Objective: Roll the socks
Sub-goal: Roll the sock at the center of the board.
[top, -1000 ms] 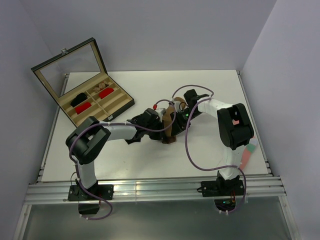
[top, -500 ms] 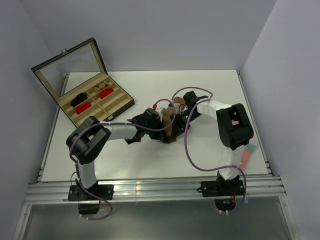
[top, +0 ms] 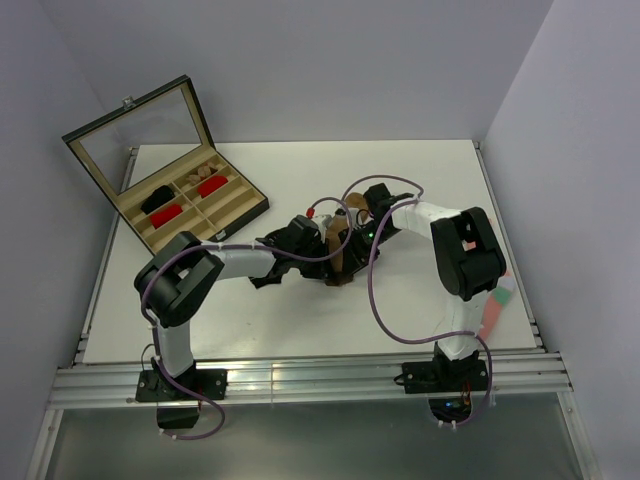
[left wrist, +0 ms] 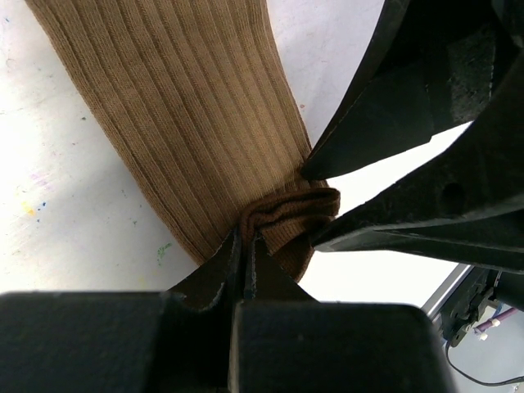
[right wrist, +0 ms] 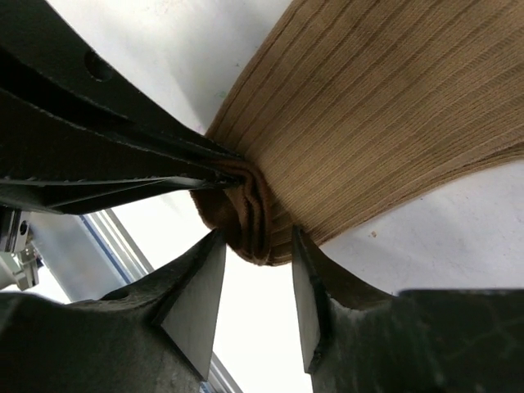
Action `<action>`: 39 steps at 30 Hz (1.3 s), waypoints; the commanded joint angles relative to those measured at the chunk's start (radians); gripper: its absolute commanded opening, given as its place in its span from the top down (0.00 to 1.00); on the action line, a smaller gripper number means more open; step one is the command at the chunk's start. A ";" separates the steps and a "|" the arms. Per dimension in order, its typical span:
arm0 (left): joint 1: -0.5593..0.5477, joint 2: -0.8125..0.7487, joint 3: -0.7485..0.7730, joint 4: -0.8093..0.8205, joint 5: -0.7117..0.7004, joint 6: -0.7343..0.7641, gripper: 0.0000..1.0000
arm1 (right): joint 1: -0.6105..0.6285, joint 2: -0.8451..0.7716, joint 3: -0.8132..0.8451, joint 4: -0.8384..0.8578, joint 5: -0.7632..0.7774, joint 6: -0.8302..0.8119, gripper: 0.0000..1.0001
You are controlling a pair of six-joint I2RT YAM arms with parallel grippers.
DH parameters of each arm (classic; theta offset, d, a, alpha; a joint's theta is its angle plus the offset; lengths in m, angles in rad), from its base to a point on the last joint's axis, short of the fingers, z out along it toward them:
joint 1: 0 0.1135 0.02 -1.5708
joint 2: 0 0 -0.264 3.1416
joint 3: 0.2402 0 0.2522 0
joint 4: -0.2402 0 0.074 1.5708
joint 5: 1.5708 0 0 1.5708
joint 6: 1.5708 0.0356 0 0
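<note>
A tan-brown ribbed sock [top: 338, 255] lies mid-table between both wrists. In the left wrist view it [left wrist: 180, 106] fans away from a small rolled end [left wrist: 286, 221]. My left gripper [left wrist: 246, 239] is shut, pinching that rolled end at its tip. From the opposite side my right gripper [right wrist: 255, 237] stands open, one finger on each side of the rolled end [right wrist: 246, 209], with the tips close to the fabric. Those right fingers [left wrist: 409, 106] show as black wedges in the left wrist view. In the top view, both grippers meet at the sock [top: 332, 243].
An open black case [top: 240, 212] with a raised glass lid stands at the back left and holds red rolled bundles [top: 167, 213]. A coral-pink sock [top: 492, 315] lies near the table's right edge. Purple cables loop over both arms.
The right wrist has shifted slightly left toward the sock and its jaws have narrowed a little around the rolled end. The left gripper keeps its pinch and has not moved.
</note>
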 commanded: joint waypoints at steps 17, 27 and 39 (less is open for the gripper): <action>-0.006 0.012 -0.046 0.069 -0.015 -0.015 0.81 | -0.001 0.031 0.003 0.025 0.070 0.044 0.92; -0.006 -0.051 -0.161 0.275 -0.001 -0.021 0.59 | -0.022 0.067 0.015 0.017 0.096 0.059 0.95; -0.005 -0.057 -0.262 0.451 0.020 0.014 0.55 | -0.030 0.093 0.028 0.014 0.105 0.061 0.96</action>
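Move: The brown sock's rolled end, already pinched at its left part by the left hand, has its middle about 2 cm to that hand's right, level with it; from the open right hand it lies roughly 2 cm left, 1 cm back and 2 cm below. The sock's flat toe is some 15 cm ahead of the right hand and 2 cm below. The striped sock lies about 14 cm left of the left hand, 3 cm farther out and 2 cm below. The right hand sinks about 2 cm, easing right, and pinches the brown roll before the left opens around it. ##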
